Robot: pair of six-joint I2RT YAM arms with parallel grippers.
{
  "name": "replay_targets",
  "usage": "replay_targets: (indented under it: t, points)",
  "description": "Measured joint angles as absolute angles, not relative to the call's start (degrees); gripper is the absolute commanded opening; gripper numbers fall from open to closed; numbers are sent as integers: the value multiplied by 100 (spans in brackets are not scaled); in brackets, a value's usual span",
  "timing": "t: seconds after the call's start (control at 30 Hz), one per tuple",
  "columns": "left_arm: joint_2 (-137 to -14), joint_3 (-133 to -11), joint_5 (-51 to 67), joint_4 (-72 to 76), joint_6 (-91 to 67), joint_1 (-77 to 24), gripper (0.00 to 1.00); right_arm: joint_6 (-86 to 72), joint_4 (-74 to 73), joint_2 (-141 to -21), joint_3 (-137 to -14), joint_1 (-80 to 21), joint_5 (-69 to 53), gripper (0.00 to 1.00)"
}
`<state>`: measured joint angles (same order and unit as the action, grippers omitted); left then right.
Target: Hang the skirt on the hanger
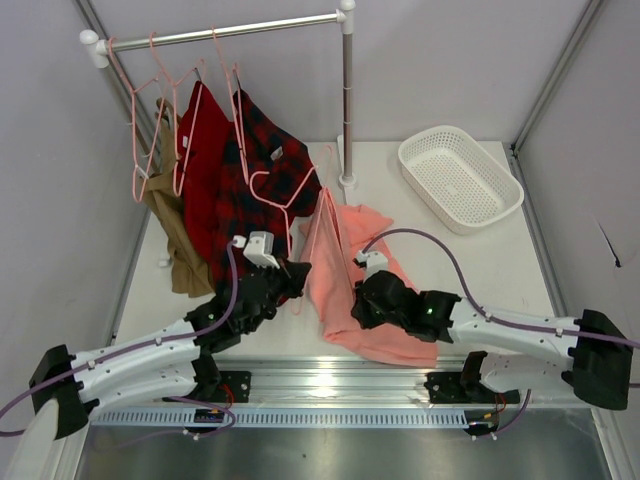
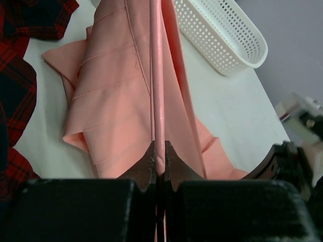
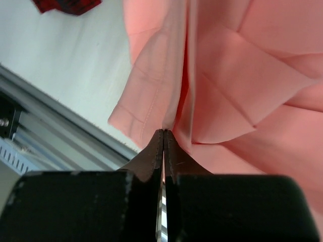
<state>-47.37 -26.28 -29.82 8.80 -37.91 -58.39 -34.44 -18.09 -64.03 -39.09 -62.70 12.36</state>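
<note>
The salmon-pink skirt [image 1: 352, 285] lies on the table's middle, with part of it raised in a tent [image 2: 113, 101] over the thin pale-pink hanger [image 1: 289, 232]. In the left wrist view the hanger's wire [image 2: 158, 101] runs straight up from the jaws, cloth hanging on both sides. My left gripper [image 1: 297, 272] [image 2: 160, 154] is shut on that wire at the skirt's left edge. At the skirt's near right side, my right gripper [image 1: 358, 300] [image 3: 164, 132] is shut on a folded edge of the skirt [image 3: 242, 75].
A white rail [image 1: 230, 32] on an upright post [image 1: 347, 100] stands at the back, carrying spare pink hangers [image 1: 150, 110], a red garment [image 1: 200, 150], a plaid shirt [image 1: 265, 160] and a tan garment [image 1: 175, 235]. A white basket [image 1: 460, 178] [image 2: 222, 35] sits back right.
</note>
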Motion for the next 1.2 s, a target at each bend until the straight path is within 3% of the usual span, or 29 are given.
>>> replay_targets:
  t: [0.43,0.77,0.87,1.0,1.07,1.2]
  points:
    - [-4613,-2799,-3044,198,-4322,-5839,0,-3323,-810,-8134,-5081,-7422,1227,0]
    - [-4084,-2637,-3376,-395,-4720,-5839,0,-3190,-60,-9102,-5306,-7500,869,1]
    - [-3811,-2333,-3450,-405,-4805,-5839,0,-3201,-150,-9142,-5336,-7502,788,20]
    - [-3437,-2034,-3538,-410,-4805,-5839,0,-3256,-478,-9135,-5485,-7507,692,39]
    - [-3326,-1992,-3568,-408,-4801,-5837,0,-3271,-679,-9105,-5555,-7511,681,46]
    - [-3247,-1990,-3588,-403,-4797,-5837,0,-3343,-1061,-8860,-5664,-7516,727,48]
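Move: The right hand already pinches the edge of the skirt; the near end of the hanger is about 12 cm to its left, roughly 1 cm back and some 5 cm higher. The skirt's spread-out part lies around 7 cm ahead, 4 cm right and 8 cm below. From the left hand, which holds the hanger, the pinched edge is about 10 cm right, 7 cm back and 9 cm down, while the plaid shirt hangs some 9 cm left and 14 cm ahead, about level. Still pinching the skirt edge, the right hand drags it left about 14 cm and some 4 cm back, towards the hanger's near end, turning about 15 degrees counter-clockwise, then opens about halfway and lets go there. The left hand keeps its grip on the hanger and, mostly in the later part, carries it about 5 cm left and a little down. ##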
